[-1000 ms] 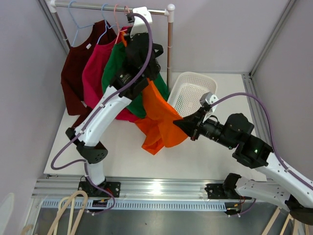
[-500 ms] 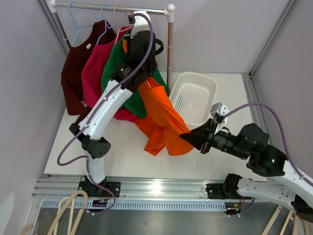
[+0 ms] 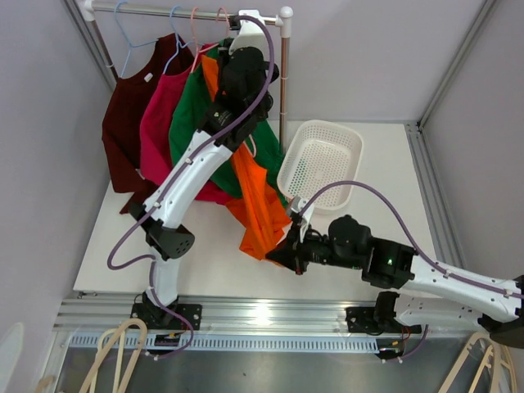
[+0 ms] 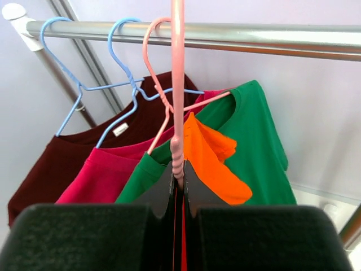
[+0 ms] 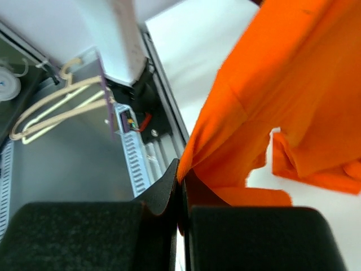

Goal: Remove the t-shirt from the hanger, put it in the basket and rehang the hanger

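Note:
The orange t-shirt hangs stretched from the rack down to the table's front. It also shows in the left wrist view and the right wrist view. My left gripper is high up at the rail, shut on the twisted neck of the pink hanger that carries the shirt. The hanger's hook rises edge-on to the rail. My right gripper is low near the table's front edge, shut on the shirt's lower hem.
Maroon, magenta and green shirts hang on the rail to the left. A white basket stands on the table to the right. Beige spare hangers lie below the front rail.
My right gripper has swung left and toward the front edge with the hem, pulling the shirt long and narrow. My left gripper has stayed up near the rail with the hanger.

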Tool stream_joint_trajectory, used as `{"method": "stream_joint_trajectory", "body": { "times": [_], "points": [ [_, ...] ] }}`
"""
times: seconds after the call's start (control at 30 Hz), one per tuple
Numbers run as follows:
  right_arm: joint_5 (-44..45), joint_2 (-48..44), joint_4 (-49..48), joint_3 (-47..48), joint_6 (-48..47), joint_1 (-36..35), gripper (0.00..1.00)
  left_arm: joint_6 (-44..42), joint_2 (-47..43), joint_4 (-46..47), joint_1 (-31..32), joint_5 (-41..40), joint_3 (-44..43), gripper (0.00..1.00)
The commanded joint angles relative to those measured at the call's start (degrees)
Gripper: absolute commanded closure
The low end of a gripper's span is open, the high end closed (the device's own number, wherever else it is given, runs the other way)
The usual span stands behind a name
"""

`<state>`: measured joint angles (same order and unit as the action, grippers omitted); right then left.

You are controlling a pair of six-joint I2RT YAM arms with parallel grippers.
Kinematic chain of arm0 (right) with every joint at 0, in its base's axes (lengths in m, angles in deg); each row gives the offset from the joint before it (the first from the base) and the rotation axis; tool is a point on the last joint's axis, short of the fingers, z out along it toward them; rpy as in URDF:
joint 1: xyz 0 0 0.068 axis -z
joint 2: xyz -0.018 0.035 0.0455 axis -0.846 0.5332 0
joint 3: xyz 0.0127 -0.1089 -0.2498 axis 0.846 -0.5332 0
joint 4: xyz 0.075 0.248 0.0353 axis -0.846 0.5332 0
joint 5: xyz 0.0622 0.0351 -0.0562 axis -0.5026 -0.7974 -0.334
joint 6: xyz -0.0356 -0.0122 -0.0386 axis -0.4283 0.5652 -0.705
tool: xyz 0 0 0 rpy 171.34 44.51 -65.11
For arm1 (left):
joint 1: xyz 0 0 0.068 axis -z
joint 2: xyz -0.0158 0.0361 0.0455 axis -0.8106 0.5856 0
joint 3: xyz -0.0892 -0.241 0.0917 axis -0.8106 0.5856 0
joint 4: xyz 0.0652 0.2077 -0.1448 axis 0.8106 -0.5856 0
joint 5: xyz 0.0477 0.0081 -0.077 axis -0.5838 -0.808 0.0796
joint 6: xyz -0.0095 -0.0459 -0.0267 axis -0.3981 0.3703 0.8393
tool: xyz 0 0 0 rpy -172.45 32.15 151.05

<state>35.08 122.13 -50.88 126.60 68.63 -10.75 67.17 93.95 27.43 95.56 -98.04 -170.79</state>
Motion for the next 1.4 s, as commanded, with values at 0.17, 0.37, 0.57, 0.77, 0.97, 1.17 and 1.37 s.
{"method": "stream_joint_trajectory", "body": {
  "times": [0.17, 0.37, 0.57, 0.77, 0.97, 1.17, 1.37],
  "points": [
    [10.3, 3.8, 5.0, 3.3, -0.2, -6.3, 1.0, 7.6, -5.3, -1.8, 0.2, 3.8, -1.0, 0.99],
    [8.7, 5.4, 0.7, 3.4, 1.4, 8.5, 1.0, 16.7, -15.5, -13.0, 5.3, 4.9, 1.8, 0.99],
    [3.0, 13.1, -4.0, 8.4, -0.6, 19.3, 1.0, 32.4, -25.7, -30.9, 14.0, 16.3, 6.2, 0.99],
    [0.8, 19.6, -3.5, 18.6, -1.9, 25.9, 1.0, 43.3, -34.9, -46.1, 15.5, 24.9, 16.6, 0.99],
    [0.4, 20.3, 0.1, 32.7, -3.3, 31.4, 1.0, 44.7, -55.5, -41.3, 16.4, 27.1, 35.9, 0.99],
    [2.5, 24.9, 2.6, 51.6, -7.3, 34.0, 1.0, 47.4, -63.7, -49.2, 16.4, 25.9, 39.2, 0.99],
    [3.2, 34.1, 2.0, 73.5, -10.7, 36.1, 1.0, 49.1, -68.3, -52.2, 16.3, 22.8, 44.5, 0.99]
  ]
}}
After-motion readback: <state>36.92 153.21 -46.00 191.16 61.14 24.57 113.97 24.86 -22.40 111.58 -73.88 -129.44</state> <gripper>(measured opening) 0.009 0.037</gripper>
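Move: The shut left gripper already holds the pink hanger, with the rack's rod some 8 cm ahead and 8 cm above. Its clear space lies about 30 cm back, 12 cm left and 5 cm lower; the green shirt hangs about 5 cm ahead, 5 cm left and 20 cm below. The right gripper already pinches the orange t-shirt's lower end; from it the white basket is roughly 35 cm ahead, 11 cm right and 20 cm lower. Draw the left gripper back about 30 cm, away from the rod, veering left and slightly down late, turning it clockwise and dropping its left side as it keeps the hanger. Meanwhile swing the right gripper forward, still pinching the orange t-shirt, then lift it steeply by about 35 cm high above the basket's near side, turning clockwise and tilting its fingers up. Keep both grippers shut. ##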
